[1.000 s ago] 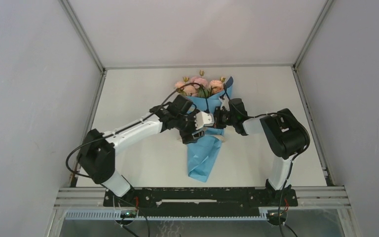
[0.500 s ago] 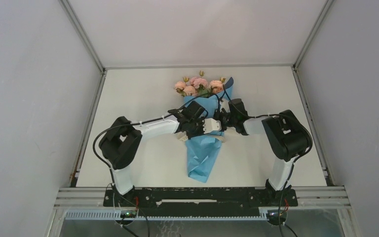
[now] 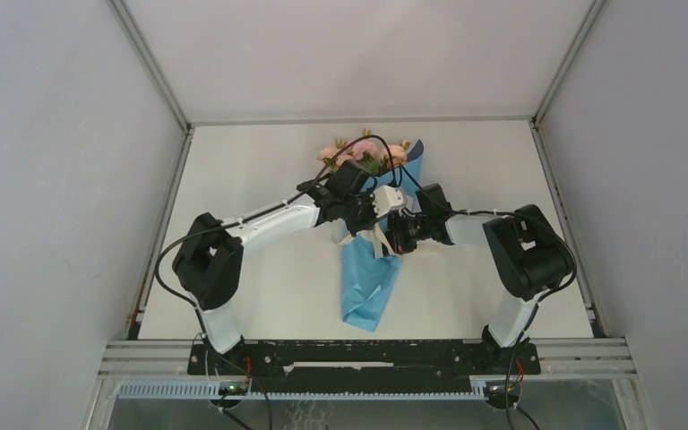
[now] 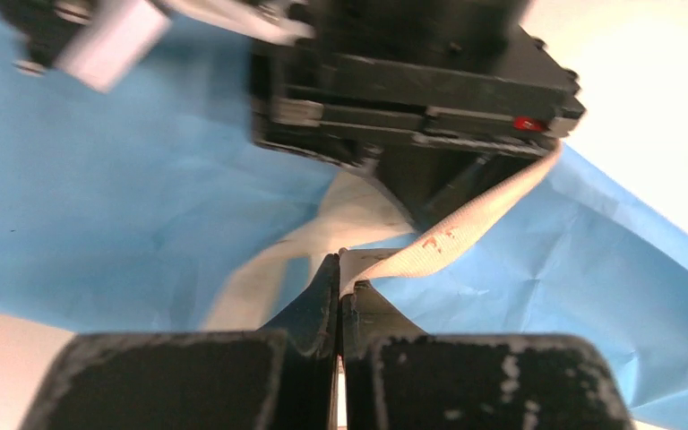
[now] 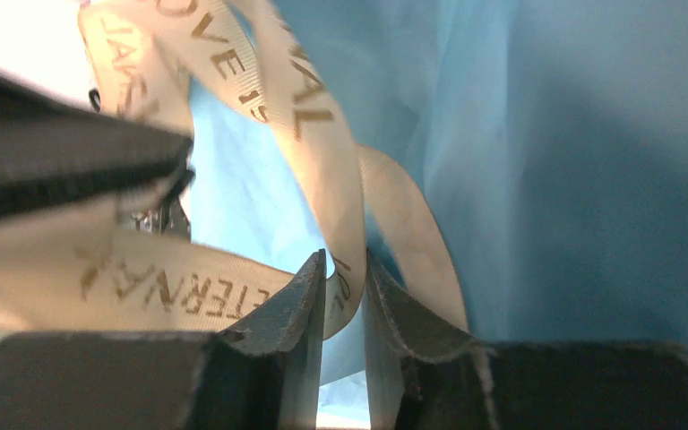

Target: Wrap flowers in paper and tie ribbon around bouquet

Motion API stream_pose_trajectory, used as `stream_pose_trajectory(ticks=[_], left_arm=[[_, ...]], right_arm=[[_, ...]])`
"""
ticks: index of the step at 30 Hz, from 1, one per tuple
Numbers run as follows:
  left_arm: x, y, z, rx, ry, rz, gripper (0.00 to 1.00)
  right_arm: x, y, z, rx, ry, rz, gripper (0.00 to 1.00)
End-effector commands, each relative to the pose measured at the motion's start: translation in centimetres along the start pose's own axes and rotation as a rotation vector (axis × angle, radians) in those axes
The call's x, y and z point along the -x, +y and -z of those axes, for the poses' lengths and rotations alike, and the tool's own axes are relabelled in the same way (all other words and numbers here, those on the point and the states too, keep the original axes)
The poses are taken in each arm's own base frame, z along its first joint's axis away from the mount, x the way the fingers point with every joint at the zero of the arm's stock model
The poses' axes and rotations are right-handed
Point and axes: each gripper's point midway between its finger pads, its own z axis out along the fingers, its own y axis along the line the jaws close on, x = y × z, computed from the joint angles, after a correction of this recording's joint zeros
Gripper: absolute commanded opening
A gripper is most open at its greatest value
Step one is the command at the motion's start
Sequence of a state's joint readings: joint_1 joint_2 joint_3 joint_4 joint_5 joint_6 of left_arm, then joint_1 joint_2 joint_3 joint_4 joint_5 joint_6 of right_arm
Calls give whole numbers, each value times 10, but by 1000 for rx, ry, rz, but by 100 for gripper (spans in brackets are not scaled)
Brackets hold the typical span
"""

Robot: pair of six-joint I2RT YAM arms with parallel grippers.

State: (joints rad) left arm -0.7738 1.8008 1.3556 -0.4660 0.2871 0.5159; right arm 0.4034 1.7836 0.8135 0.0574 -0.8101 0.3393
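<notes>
The bouquet lies in mid-table, a light blue paper [image 3: 367,287] cone with the pink flowers [image 3: 358,152] at its far end. The cream ribbon [image 3: 376,240] crosses the cone's middle. My left gripper [image 3: 391,202] reaches over the cone from the left. In the left wrist view the left gripper [image 4: 340,262] is shut on a ribbon [image 4: 452,233] end that runs up to the right. My right gripper [image 3: 396,236] comes in from the right. In its wrist view, the right gripper [image 5: 345,273] has its jaws slightly apart, with a printed ribbon [image 5: 313,98] loop passing loosely between them over the paper [image 5: 591,179].
The white table [image 3: 260,161] ends at grey walls on three sides. A metal rail [image 3: 367,354] with both arm bases runs along the near edge. The right arm's black housing fills the top of the left wrist view, close above the ribbon.
My left gripper swung in over the cone, closed on the ribbon and drew it toward the flowers. My right gripper let its jaws part and shifted nearer along the cone.
</notes>
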Motion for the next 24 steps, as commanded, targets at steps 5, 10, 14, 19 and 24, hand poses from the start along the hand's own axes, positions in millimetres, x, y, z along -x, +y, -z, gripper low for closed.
stream_pose_trajectory(ticks=[5,10,14,19,24], left_arm=[[11,8,2,-34,-58,195,0],[4,2,-14,-65,-38,305,0],[2,-3,-16,-89,-39,328,0],[12,-7,-9,-109,-67,335,0],[10,-6,-10,-106,-62,342,0]], right_arm=[[-13,18,35,116,62,3,41],[4,-1,49,62,-2,-75,43],[20,-15,60,4,-50,-137,46],[34,-29,70,-115,-72,-131,48],[62,-31,103,-163,-210,-139,48]])
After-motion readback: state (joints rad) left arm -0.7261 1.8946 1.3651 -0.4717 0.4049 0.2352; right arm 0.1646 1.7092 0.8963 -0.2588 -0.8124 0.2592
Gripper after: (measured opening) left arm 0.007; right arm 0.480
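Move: The left hand already pinches a ribbon tail above the bouquet; the ribbon crossing lies about 3 cm to its right, level fore and aft, and 6 cm below. From the right hand, whose slightly open fingers are at the ribbon, that crossing is roughly 2 cm ahead, 3 cm left and 1 cm down. The flower heads lie some 22 cm ahead and 8 cm left of the right hand, the paper's foot about 20 cm back and 9 cm left. Right hand opens wider, retreating 8 cm right off the bouquet, then forward; left lowers pinched ribbon 3 cm. ##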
